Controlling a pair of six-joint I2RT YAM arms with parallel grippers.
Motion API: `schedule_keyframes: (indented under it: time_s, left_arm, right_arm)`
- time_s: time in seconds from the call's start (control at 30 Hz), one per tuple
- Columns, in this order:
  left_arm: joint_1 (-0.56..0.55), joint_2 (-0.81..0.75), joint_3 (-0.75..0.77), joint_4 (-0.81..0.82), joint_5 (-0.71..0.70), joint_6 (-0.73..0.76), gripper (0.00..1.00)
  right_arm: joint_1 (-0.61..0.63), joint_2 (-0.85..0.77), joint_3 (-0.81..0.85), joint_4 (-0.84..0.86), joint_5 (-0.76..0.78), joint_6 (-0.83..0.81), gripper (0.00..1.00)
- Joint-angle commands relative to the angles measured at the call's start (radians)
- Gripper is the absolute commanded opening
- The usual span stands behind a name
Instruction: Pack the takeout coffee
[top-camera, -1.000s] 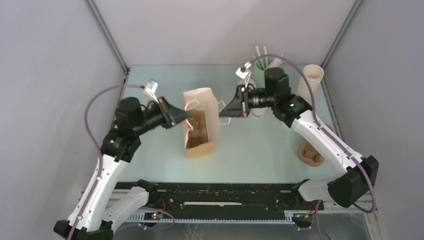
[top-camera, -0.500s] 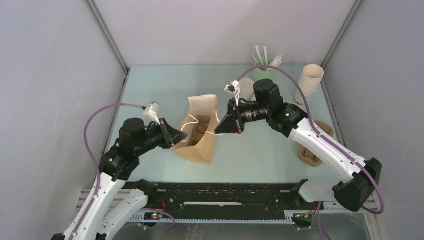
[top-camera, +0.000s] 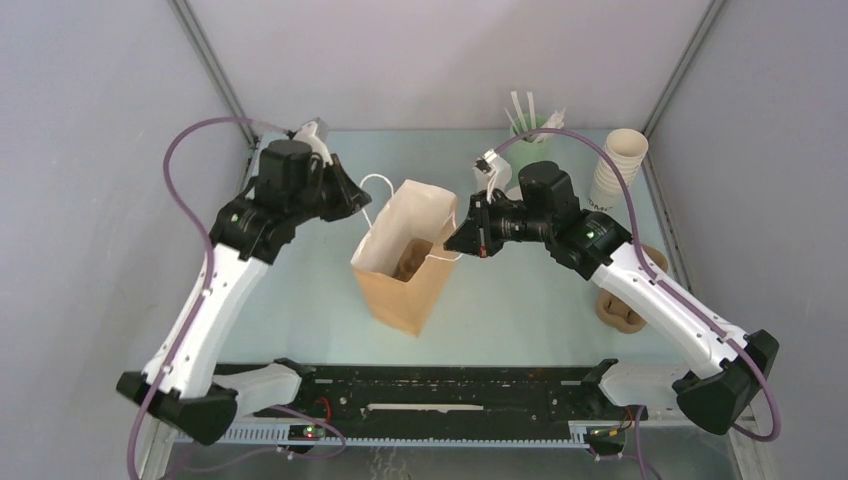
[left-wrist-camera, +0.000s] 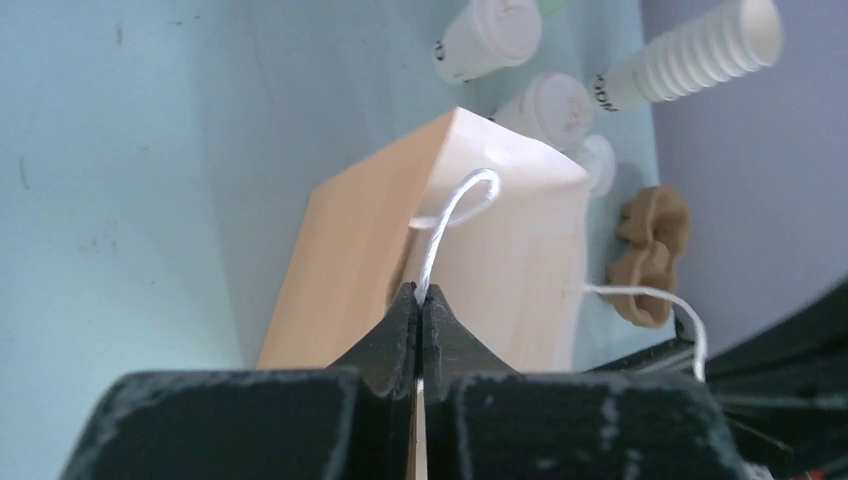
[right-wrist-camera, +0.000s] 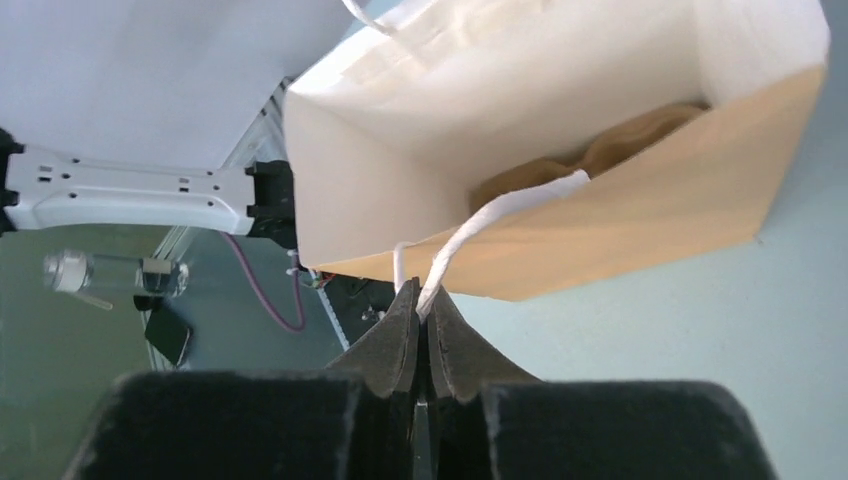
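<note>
The brown paper bag (top-camera: 405, 262) stands mid-table, mouth stretched open between my two grippers. My left gripper (top-camera: 362, 205) is shut on its left white string handle (left-wrist-camera: 458, 205), the string pinched at the fingertips (left-wrist-camera: 421, 297). My right gripper (top-camera: 452, 245) is shut on the right string handle (right-wrist-camera: 500, 210). A brown pulp cup carrier (right-wrist-camera: 610, 150) lies inside the bag (right-wrist-camera: 620, 225). The takeout coffee shows in the left wrist view as two lidded white cups (left-wrist-camera: 490, 38) (left-wrist-camera: 555, 105) on the table beyond the bag (left-wrist-camera: 500, 250); my right arm hides them from above.
A tall stack of lidless cream cups (top-camera: 620, 160) and a green cup of white sticks (top-camera: 530, 125) stand at the back right. A second pulp carrier (top-camera: 625, 305) lies at the right edge. Grey walls close in on three sides.
My left arm has swung back toward the far wall, pulling its handle. The bag has gone from slumped to upright with its mouth wide. My right gripper has shifted slightly down.
</note>
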Motion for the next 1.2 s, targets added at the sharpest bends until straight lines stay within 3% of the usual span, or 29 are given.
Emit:
schedule_keyframes:
  time_s: [0.0,0.13,0.3,0.57,0.67,0.83,1.17]
  left_arm:
    - [0.008,0.065,0.088,-0.116,-0.116,0.021,0.0]
    - [0.05,0.057,0.061,-0.101,-0.098,-0.016,0.0]
    - [0.109,0.041,-0.005,-0.055,0.02,-0.089,0.0]
    - [0.134,0.043,-0.031,-0.028,0.108,-0.155,0.0]
    - [0.161,0.059,0.001,-0.065,0.122,-0.147,0.0]
    - [0.189,0.058,0.041,-0.159,0.109,-0.113,0.0]
    - [0.262,-0.014,-0.001,-0.202,0.113,-0.102,0.0]
  right_arm:
    - [0.017,-0.056,0.027,-0.063,0.174,0.074,0.11]
    - [0.013,-0.089,0.068,-0.166,0.288,0.085,0.37]
    - [0.003,-0.17,0.155,-0.357,0.436,0.046,0.7]
    - [-0.2,-0.318,0.181,-0.473,0.523,0.015,0.99]
    - [-0.321,-0.303,0.162,-0.485,0.521,-0.018,1.0]
    - [-0.417,-0.159,0.151,-0.48,0.552,0.027,1.0]
    - [-0.429,0.333,0.393,-0.515,0.549,0.007,0.98]
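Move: The right hand's next thing, the near lidded cup, stands about 22 cm ahead, 18 cm to its right and 24 cm below; the far lidded cup is some 7 cm farther out and 6 cm left of that one, the spare lids about 15 cm to its right and 4 cm nearer. The paper bag's middle lies 6 cm ahead of the right hand, 9 cm left and 16 cm below, and from the left hand 5 cm back, 8 cm right and 18 cm below. The right fingers let go of the bag's right handle and open wide; the hand lifts about 6 cm while swinging some 20 cm right, away from the bag, then goes forward and down towards the near lidded cup, turning clockwise until the fingers point steeply down. The left hand keeps its pinch on the left handle, drawing it about 5 cm left and a little down. ##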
